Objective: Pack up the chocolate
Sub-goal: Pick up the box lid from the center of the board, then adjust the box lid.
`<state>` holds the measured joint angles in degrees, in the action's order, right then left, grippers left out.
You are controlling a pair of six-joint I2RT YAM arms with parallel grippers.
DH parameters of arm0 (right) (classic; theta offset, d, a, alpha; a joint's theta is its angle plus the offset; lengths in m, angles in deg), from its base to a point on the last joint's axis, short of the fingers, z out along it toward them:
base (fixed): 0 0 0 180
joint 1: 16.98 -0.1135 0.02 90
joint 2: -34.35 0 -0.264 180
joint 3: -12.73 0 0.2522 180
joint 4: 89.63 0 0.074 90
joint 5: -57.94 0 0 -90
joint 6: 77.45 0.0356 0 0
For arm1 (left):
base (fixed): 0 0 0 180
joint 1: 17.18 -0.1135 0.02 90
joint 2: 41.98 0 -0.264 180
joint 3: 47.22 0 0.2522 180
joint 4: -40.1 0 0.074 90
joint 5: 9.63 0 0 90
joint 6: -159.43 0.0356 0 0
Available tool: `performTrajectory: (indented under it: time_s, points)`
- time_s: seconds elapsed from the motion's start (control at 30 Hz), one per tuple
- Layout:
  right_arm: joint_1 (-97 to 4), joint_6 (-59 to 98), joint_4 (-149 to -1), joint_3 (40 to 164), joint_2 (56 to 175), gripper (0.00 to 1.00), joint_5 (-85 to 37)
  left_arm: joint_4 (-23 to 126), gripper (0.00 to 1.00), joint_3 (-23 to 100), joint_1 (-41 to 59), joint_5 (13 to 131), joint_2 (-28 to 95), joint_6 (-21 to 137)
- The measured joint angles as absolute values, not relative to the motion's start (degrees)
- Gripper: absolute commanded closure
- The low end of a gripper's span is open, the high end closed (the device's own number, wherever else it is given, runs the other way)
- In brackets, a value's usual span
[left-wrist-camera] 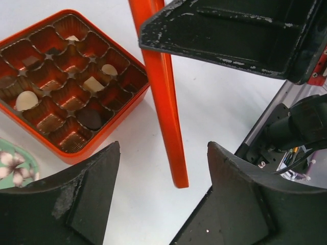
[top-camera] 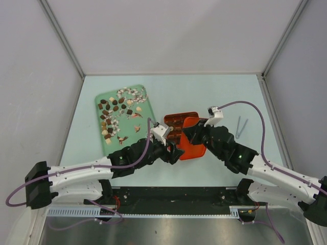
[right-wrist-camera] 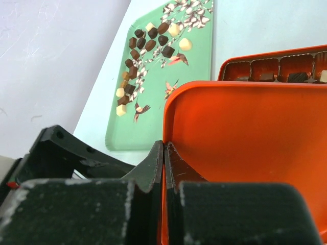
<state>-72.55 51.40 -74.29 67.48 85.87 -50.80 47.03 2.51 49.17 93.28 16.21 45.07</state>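
Note:
Chocolate pieces (top-camera: 111, 115) (right-wrist-camera: 150, 43), dark brown and cream, lie scattered on a green flowered tray (top-camera: 134, 133) (right-wrist-camera: 168, 97). A few more sit in the cells of the orange box (top-camera: 173, 124) (left-wrist-camera: 122, 104), among them a cream one (left-wrist-camera: 26, 99) and a dark one (left-wrist-camera: 91, 118). My right gripper (top-camera: 190, 133) (right-wrist-camera: 164, 155) is shut on the rim of the orange lid (top-camera: 194, 145) (right-wrist-camera: 245, 143), holding it tilted up beside the box. My left gripper (top-camera: 176, 153) (left-wrist-camera: 163, 148) stands open around the lid's lower edge (left-wrist-camera: 166, 102), its fingers apart from it.
Metal tweezers (top-camera: 240, 127) lie on the table at the right. The right arm's black body (left-wrist-camera: 240, 35) hangs close above the left gripper. Grey walls enclose the table on three sides.

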Motion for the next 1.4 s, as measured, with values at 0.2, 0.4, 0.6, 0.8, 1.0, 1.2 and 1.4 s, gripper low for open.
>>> performTrajectory:
  time_s: [0.2, 0.4, 0.6, 0.8, 1.0, 1.2, 1.4]
  points:
    - [-73.9, 51.53, -74.31, 67.52, 85.85, 1.0, -52.75, 45.81, 0.48, 3.58, 50.98, 94.79, 19.75, 43.41]
    - [-74.67, 51.55, -74.37, 67.55, 85.22, 1.0, -53.93, 45.94, 0.58, 5.85, 52.4, 97.19, 22.27, 42.47]
    - [-75.74, 51.53, -74.44, 67.57, 84.3, 1.0, -55.04, 47.29, 0.73, 8.63, 53.5, 100.21, 23.82, 42.58]
    - [-76.24, 51.38, -74.44, 67.61, 82.42, 0.95, -56.42, 49.66, 0.88, 10.79, 53.83, 103.07, 24.23, 43.43]
    - [-76.46, 50.81, -74.99, 67.66, 79.73, 0.69, -56.44, 51.16, 0.99, 13.35, 54.33, 104.56, 24.23, 47.33]
    - [-76.66, 48.93, -76.97, 67.7, 75.49, 0.39, -53.99, 51.93, 1.0, 15.93, 54.33, 109.45, 23.36, 58.06]
    - [-76.68, 49.26, -76.73, 68.22, 69.46, 0.17, -53.8, 48.74, 1.0, 16.93, 54.24, 118.08, 21.41, 76.02]
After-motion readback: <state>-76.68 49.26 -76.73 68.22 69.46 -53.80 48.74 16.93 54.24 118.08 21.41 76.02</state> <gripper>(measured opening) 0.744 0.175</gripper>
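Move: Between the open fingers of the left hand comes the near end of the box lid. The lid's middle lies about 8 cm ahead, 6 cm right and 3 cm above this hand. The right hand already pinches its left rim, with the middle roughly level ahead, 3 cm to the right and 2 cm below. From the left hand, the chocolate box is some 16 cm ahead, 3 cm right and 15 cm below, and the green tray 22 cm ahead and 25 cm left, lower still. Sliding about 2.5 cm to the right, the left hand shuts its fingers on the near end of the lid's rim while the right holds nearly still. The right then opens and draws away, about 10 cm up with some back and to the right. The left, keeping its pinch, lifts the lid about 8 cm, going forward and, late, leftward, its fingers tipping upward some 30 degrees. ##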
